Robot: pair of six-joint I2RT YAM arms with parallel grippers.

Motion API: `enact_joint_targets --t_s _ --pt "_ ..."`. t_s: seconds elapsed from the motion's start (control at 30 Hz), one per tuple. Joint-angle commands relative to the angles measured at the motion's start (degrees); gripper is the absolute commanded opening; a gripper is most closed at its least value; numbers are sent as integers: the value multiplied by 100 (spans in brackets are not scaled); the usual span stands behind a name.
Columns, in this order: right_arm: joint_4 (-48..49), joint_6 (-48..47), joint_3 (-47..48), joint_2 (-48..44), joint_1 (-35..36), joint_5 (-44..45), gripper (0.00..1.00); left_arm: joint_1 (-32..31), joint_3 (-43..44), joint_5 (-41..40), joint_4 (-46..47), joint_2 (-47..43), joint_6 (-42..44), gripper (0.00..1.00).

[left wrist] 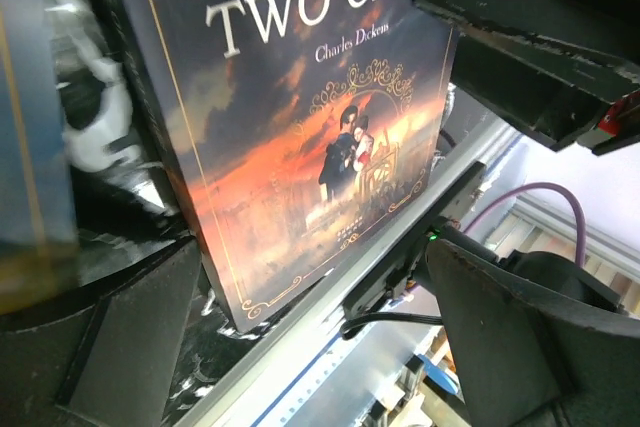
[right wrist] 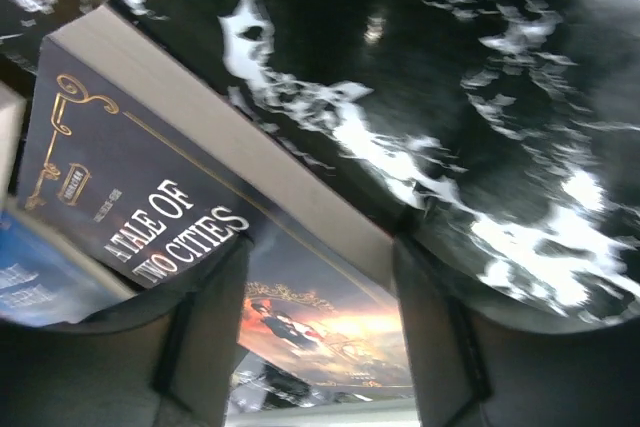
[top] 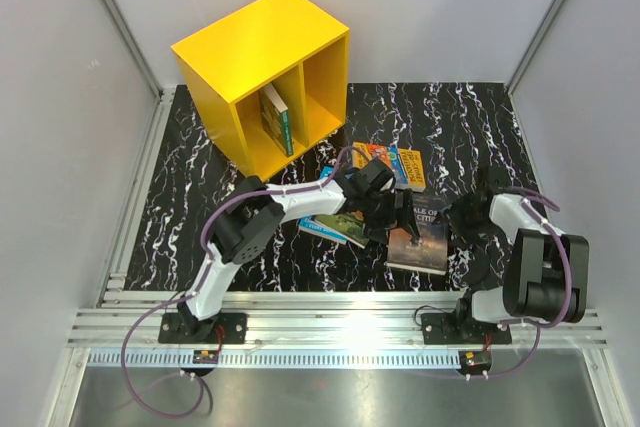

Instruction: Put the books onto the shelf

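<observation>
The yellow shelf (top: 262, 59) stands at the back left with one book (top: 277, 118) upright in its left compartment. Four books lie on the table: an orange-yellow one (top: 388, 161), a light-blue one (top: 333, 226), a green one and the dark "A Tale of Two Cities" (top: 420, 239) (left wrist: 300, 127) (right wrist: 130, 197). My left gripper (top: 398, 219) (left wrist: 320, 347) hangs open and wide over the dark book's left side, with nothing held. My right gripper (top: 455, 225) (right wrist: 320, 347) is at that book's right edge, open. One of its fingers (right wrist: 200, 337) is over the cover and the other is beside the page edge.
The table top is black marble pattern (top: 200, 177) with white walls around it. A metal rail (top: 330, 325) runs along the near edge by the arm bases. The shelf's right compartment (top: 325, 82) has no book in it.
</observation>
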Motion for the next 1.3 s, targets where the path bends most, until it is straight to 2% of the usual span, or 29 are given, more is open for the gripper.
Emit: enact_joint_targets --t_s 0.0,0.03,0.07,0.13,0.17,0.23,0.27,0.43,0.5,0.53,0.6,0.63,0.67,0.73,0.77,0.8,0.83,0.87,0.9,0.97,1.03,1.13,1.27 --pt "1738 502 -502 331 32 -1384 62 32 -145 255 -18 -439 27 99" --pt "1847 616 -529 427 32 -1500 57 40 -172 264 -10 -448 44 99" --pt "1918 652 -529 437 32 -1667 42 40 -190 290 -27 -448 53 99" --pt "1945 635 -459 393 32 -1782 27 49 -207 291 -27 -439 70 99" --pt "1884 609 -337 263 32 -1852 16 41 -225 308 -10 -421 71 99" --pt "1664 547 -144 -62 32 -1941 3 49 -242 352 69 -404 27 99" --pt "1576 538 -64 -186 32 -1985 0 49 -251 361 113 -404 27 99" --pt "1356 626 139 -985 32 -2125 0 93 -601 335 464 -632 -183 99" --pt "1373 670 113 -1074 32 -2257 0 172 -944 369 1130 -824 -481 99" --pt "1391 696 8 -1118 32 -2292 0 207 -1163 378 1472 -878 -996 99" --pt "1478 731 -159 -1189 32 -2372 0 313 -1954 352 2772 -1018 -1614 99" --pt "1514 775 -360 -1259 32 -2415 0 348 -2252 326 3264 -1019 -2252 99" --pt "1549 810 -466 -1303 32 -2494 0 374 -2655 282 4252 -1010 -2554 99" --pt "1584 907 -747 -1504 32 -2530 0 383 -2948 229 5102 -879 -3265 99" --pt "1593 968 -845 -1575 32 -2573 0 383 -3080 99 6080 -826 -3530 99" --pt "1558 1004 -924 -1628 32 -2574 0 383 -3412 -7 6656 -747 -3829 99" --pt "1488 1047 -1055 -1707 23 -2548 0 375 -3546 -156 7262 -642 -4458 99" --pt "1557 1109 -1135 -1751 32 -2547 0 366 -3739 -410 8425 -363 -4769 99" --pt "1715 1353 -1379 -1838 23 -2617 0 357 -3767 -526 8976 -203 -5268 99" --pt "2092 1566 -1600 -1874 23 -2801 0 331 -3706 -658 9891 200 -5536 99" --pt "1893 1278 -1532 -1805 23 -2602 0 322 -3591 -580 9870 264 -5511 99" --pt "1287 452 -1172 -1515 23 -2198 0 287 -3504 -395 8600 -34 -4986 99" --pt "1188 -7 -969 -1128 32 -2161 0 225 -3319 -228 8366 -105 -4798 99"
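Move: A Tale of Two Cities lies face up between the hands. Its middle is about 8 cm to the right hand's left, 2 cm back and 1 cm below, with that hand's parted fingers at the book's right edge. From the wide-open left hand the same book is some 3 cm right, 2 cm back and 5 cm below. The orange treehouse book lies about 13 cm ahead and 3 cm left of the left hand; the green book some 14 cm left, 1 cm back. At the book's right edge the right fingers snap shut as the hand drives about 5 cm forward; it rises nearly 9 cm, edging left, then comes back and down still shut, ending by the lifted cover's free edge, fingers tipped more forward. The left hand, open throughout, edges left, then rises about 6 cm and slightly forward over the book, rolling until its fingers point level to the right. ##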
